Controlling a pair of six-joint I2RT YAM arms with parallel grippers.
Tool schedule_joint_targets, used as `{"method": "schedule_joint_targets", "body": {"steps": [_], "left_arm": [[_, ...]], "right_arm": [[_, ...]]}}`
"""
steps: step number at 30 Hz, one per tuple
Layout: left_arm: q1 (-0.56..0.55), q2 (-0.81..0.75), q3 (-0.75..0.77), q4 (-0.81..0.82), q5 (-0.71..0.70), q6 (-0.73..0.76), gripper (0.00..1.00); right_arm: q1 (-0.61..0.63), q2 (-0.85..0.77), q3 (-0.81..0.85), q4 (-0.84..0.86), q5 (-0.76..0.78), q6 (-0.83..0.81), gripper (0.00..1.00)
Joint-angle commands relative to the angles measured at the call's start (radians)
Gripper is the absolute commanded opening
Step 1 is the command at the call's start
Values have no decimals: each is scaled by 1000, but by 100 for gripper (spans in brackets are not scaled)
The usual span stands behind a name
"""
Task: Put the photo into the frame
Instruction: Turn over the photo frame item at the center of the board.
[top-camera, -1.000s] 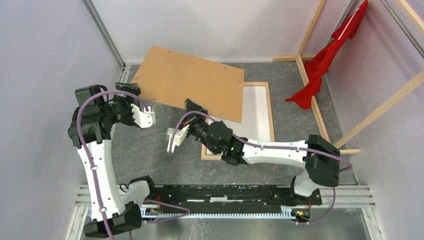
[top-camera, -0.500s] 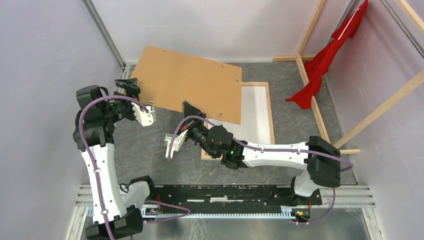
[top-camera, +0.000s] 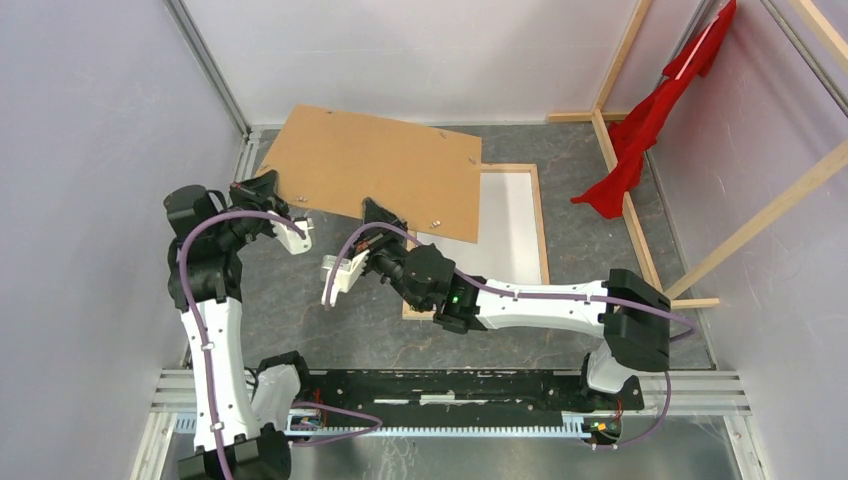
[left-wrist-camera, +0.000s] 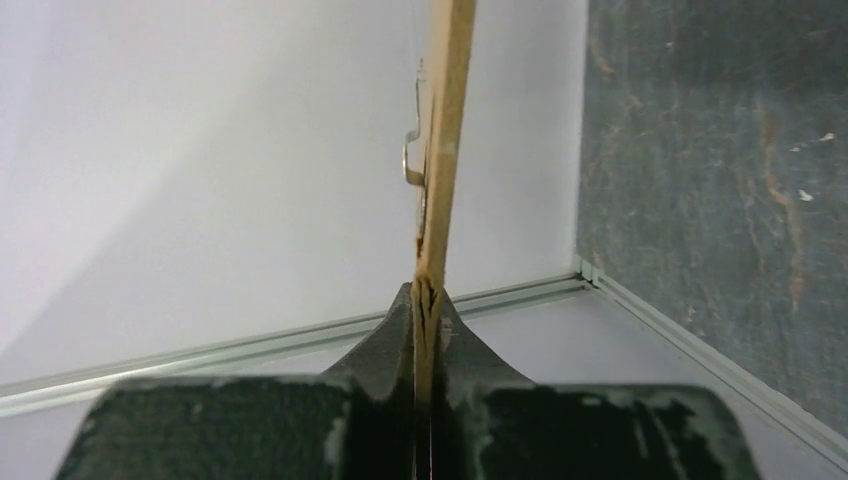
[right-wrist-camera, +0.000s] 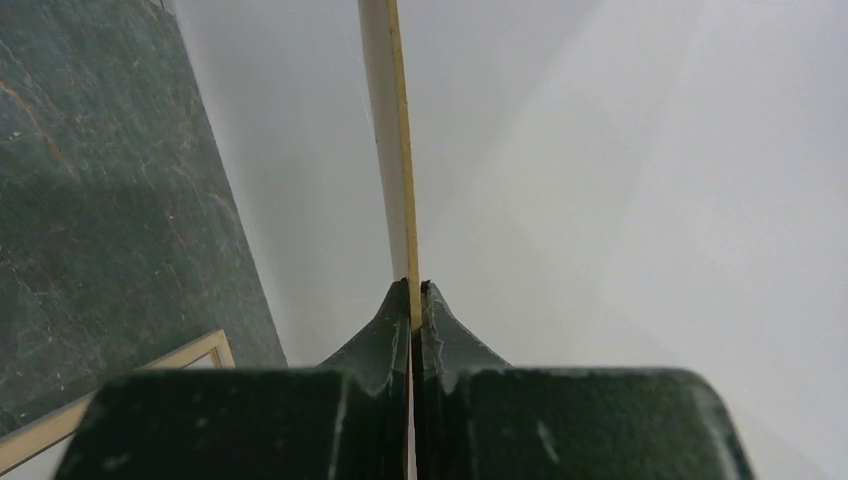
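Observation:
A brown backing board (top-camera: 380, 170) is held up over the back of the table, tilted. My left gripper (top-camera: 262, 185) is shut on its left corner; in the left wrist view the jaws (left-wrist-camera: 427, 290) pinch the board's edge (left-wrist-camera: 445, 140) below a metal clip (left-wrist-camera: 410, 165). My right gripper (top-camera: 375, 212) is shut on the board's near edge (right-wrist-camera: 395, 150), seen edge-on above the jaws (right-wrist-camera: 415, 288). The frame (top-camera: 542, 230) lies flat under the board's right side, light wood up. A white sheet (top-camera: 512, 215) fills it; I cannot tell if it is the photo.
A red cloth (top-camera: 650, 120) hangs on bare wooden beams (top-camera: 625, 190) at the right, with another beam (top-camera: 760, 225) slanting across the right wall. White walls close in the left and back, with a metal rail (top-camera: 215, 70) in the back left corner.
My left gripper has gone from open to shut on the board's left corner. The left arm has swung in towards the board, and the right gripper has moved slightly left with it.

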Motion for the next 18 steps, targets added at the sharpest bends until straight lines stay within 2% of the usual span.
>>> {"method": "schedule_joint_targets", "body": {"steps": [1,2,3,6,8,9,14,18], "left_arm": [[-3,-46,-111,313,-10,-180,2],[-4,-44,-129,338,-25,-187,2],[-3,-35,-140,348,-30,-182,2],[-8,-10,-163,401,-61,-209,2],[-21,1,-185,454,-95,-243,2],[-25,5,-198,480,-110,-255,2],[-32,11,-267,712,-167,-359,2],[-39,27,-326,924,-224,-444,2]], "right_arm": [[17,21,105,58,-11,48,8],[17,25,109,49,-11,55,16],[17,29,116,34,-12,60,29],[19,44,121,29,4,68,76],[20,52,127,29,26,93,94],[20,48,133,26,37,116,97],[19,-27,210,-108,89,413,98],[14,-131,235,-213,216,761,98]]}}
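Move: Between the hands, the brown backing board is still held up roughly level by its near edge. Its middle lies about 12 cm ahead of the right hand, straight out and a little below. From the left hand, pinching the near left corner, it is some 7 cm ahead, 18 cm to the right and slightly lower. The frame on the table is some 18 cm right, 3 cm ahead and 33 cm below the right hand. Letting go of the board's near edge, the right hand opens wide and comes free, easing slightly left, then rising about 3 cm while the wrist turns some 20 degrees, left side up and fingers tipping down. The left hand keeps its pinch on the corner and carries the board forward, down and left, about 4 cm each way, turning some 10 degrees counter-clockwise and rolling its right side up. ##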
